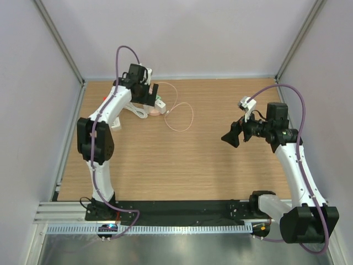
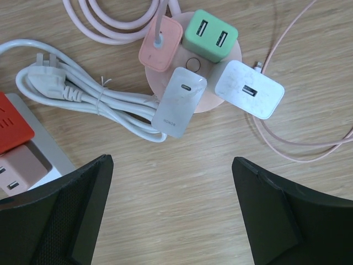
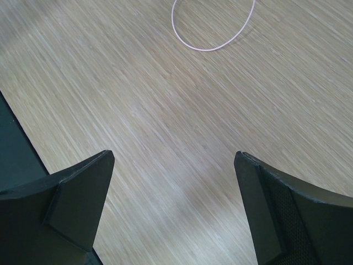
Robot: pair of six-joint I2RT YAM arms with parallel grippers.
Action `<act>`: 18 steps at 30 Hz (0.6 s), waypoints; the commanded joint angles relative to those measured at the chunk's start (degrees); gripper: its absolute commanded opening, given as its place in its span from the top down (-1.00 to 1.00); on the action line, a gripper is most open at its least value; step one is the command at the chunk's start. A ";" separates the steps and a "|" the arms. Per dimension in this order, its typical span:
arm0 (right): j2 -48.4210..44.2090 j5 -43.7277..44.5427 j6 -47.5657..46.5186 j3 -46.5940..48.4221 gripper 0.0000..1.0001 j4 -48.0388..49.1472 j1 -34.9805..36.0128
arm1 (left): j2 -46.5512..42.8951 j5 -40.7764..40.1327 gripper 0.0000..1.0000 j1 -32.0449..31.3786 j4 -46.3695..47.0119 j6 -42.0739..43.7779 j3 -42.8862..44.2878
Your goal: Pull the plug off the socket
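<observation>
A round pink socket [image 2: 193, 64] lies on the wooden table with several plugs in it: a pink plug [image 2: 160, 47] with a cable, a green one [image 2: 210, 36], a silvery one [image 2: 179, 102] and a white one [image 2: 248, 89]. My left gripper [image 2: 172, 163] hangs open just short of the socket [image 1: 158, 108], touching nothing. In the top view the left gripper [image 1: 148, 95] is left of centre, near the back of the table. My right gripper [image 1: 231, 135] is open in mid-air over the right half, far from the socket, with bare wood between its fingers [image 3: 83, 187].
A bundled white power cord [image 2: 83, 96] lies left of the socket. A white strip with a red adapter [image 2: 14, 124] and a pink adapter [image 2: 16, 168] sits at the left edge. A thin pink cable [image 2: 298, 141] loops rightward, and the cable loop [image 3: 209, 50] [image 1: 179, 131] lies mid-table.
</observation>
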 commanded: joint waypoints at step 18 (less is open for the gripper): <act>-0.80 -0.57 -0.76 0.50 -0.99 0.39 -0.26 | 10.48 -3.07 -0.06 -0.79 -2.94 3.35 9.81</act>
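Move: The left hand hovers open just short of the white HONOR plug on the round socket: the plug's middle is about 4 cm ahead, 1 cm right and 8 cm below. The other white plug stands 5 cm to the right of it and level with it; the pink plug is 5 cm beyond it, the green plug 4 cm beyond and 4 cm right, and the white cord bundle 6 cm to its left. From the right hand, the HONOR plug lies roughly 24 cm ahead, 33 cm left and 15 cm below. The left hand sinks about 5 cm towards the HONOR plug while easing some 2 cm forward, its fingers tipping a few degrees steeper and the descent fading out at the end. On the way down the fingers close from nearly wide open to a little over half, narrowing around the near end of the plug until the right fingertip comes close to its corner, without a grip showing yet. ##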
